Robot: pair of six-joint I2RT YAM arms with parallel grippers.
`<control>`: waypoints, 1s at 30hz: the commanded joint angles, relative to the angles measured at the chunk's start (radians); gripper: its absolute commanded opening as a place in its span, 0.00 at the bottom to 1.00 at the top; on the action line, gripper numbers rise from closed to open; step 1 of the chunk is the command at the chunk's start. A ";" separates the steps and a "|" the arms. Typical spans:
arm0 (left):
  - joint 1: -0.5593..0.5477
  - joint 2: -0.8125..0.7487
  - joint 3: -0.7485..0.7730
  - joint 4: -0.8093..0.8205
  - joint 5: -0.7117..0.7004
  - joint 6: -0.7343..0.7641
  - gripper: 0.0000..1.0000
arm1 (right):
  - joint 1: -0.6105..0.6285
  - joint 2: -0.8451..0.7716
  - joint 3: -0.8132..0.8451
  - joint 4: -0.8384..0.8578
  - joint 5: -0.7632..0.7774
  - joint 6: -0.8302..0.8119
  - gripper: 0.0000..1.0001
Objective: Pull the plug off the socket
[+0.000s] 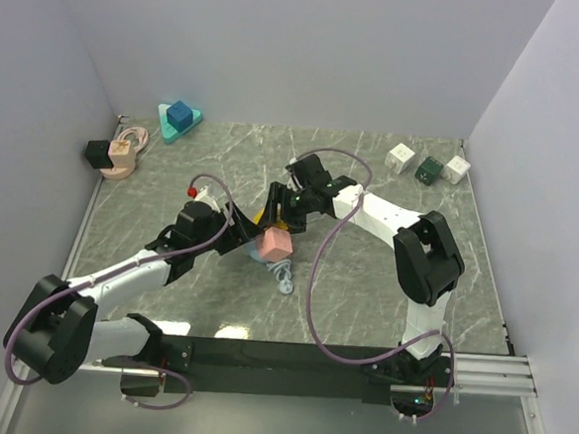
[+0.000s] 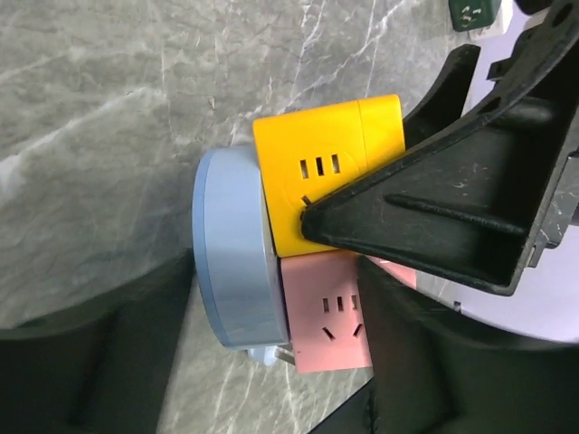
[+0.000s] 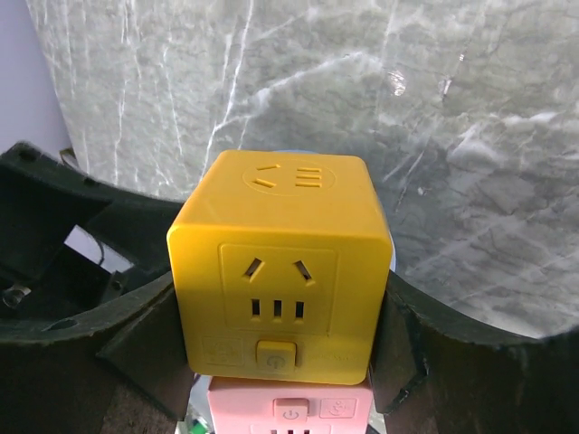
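Note:
A yellow socket cube and a pink socket cube sit side by side against a pale blue round body. A small blue plug with a metal prong shows at the pink cube's lower edge. My right gripper is shut on the yellow cube, one black finger on each side. My left gripper straddles the pink cube and the blue body. One finger lies close to the pink cube. Bare marble shows between the other finger and the blue body.
A pale blue cord trails toward the near edge. Back left stand a teal triangle with a blue cube, a pink reel and a black cube. Back right sit three small cubes. Walls enclose three sides.

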 commanded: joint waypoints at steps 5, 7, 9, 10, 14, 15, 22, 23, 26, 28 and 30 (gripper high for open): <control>-0.041 0.078 -0.016 0.072 0.055 0.029 0.48 | 0.000 -0.089 -0.009 0.186 -0.166 0.130 0.00; -0.045 0.095 -0.010 0.068 0.052 0.038 0.37 | -0.003 -0.085 -0.006 0.195 -0.187 0.147 0.00; -0.046 0.112 -0.004 0.057 0.048 0.055 0.34 | -0.005 -0.083 -0.006 0.210 -0.202 0.161 0.00; -0.046 0.118 -0.003 0.057 0.048 0.058 0.31 | -0.003 -0.083 -0.008 0.216 -0.212 0.170 0.00; -0.046 0.149 0.004 0.061 0.042 0.074 0.04 | -0.003 -0.080 -0.012 0.244 -0.262 0.187 0.00; -0.046 0.161 0.005 0.055 0.037 0.077 0.01 | -0.003 -0.079 0.003 0.229 -0.267 0.166 0.00; -0.045 0.166 0.027 -0.129 -0.133 0.107 0.01 | -0.135 -0.134 0.100 -0.105 -0.199 -0.054 0.00; -0.046 0.164 0.024 -0.141 -0.142 0.115 0.01 | -0.161 -0.143 0.106 -0.165 -0.195 -0.075 0.00; -0.045 0.180 0.010 -0.134 -0.142 0.121 0.01 | -0.256 -0.154 0.123 -0.231 -0.215 -0.129 0.00; -0.045 0.200 0.002 -0.123 -0.126 0.118 0.01 | -0.293 -0.128 0.167 -0.294 -0.206 -0.172 0.00; -0.045 0.221 -0.004 -0.095 -0.109 0.109 0.01 | -0.295 -0.125 0.157 -0.279 -0.201 -0.155 0.00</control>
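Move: The pale-blue disc socket stands on edge just in front of my open left fingers, about 1 cm ahead, 3 cm right and 3 cm below. My right hand already holds the yellow cube plug; the disc's middle is some 4 cm back of that hand, 3 cm to its left and 3 cm lower. The pink cube lies roughly 7 cm right of my left hand, level with it and 2 cm lower, and 5 cm back of my right hand and 1 cm to its right. I lower my left hand about 2.5 cm while its fingers close, pinching the blue disc by its rim across its two faces. Then, keeping my grip on the yellow cube, I pull my right hand off to the right, nearly 6 cm and rising some 3 cm, away from the disc; my left hand holds the disc and follows more slowly, about 3 cm right and 3 cm up. ##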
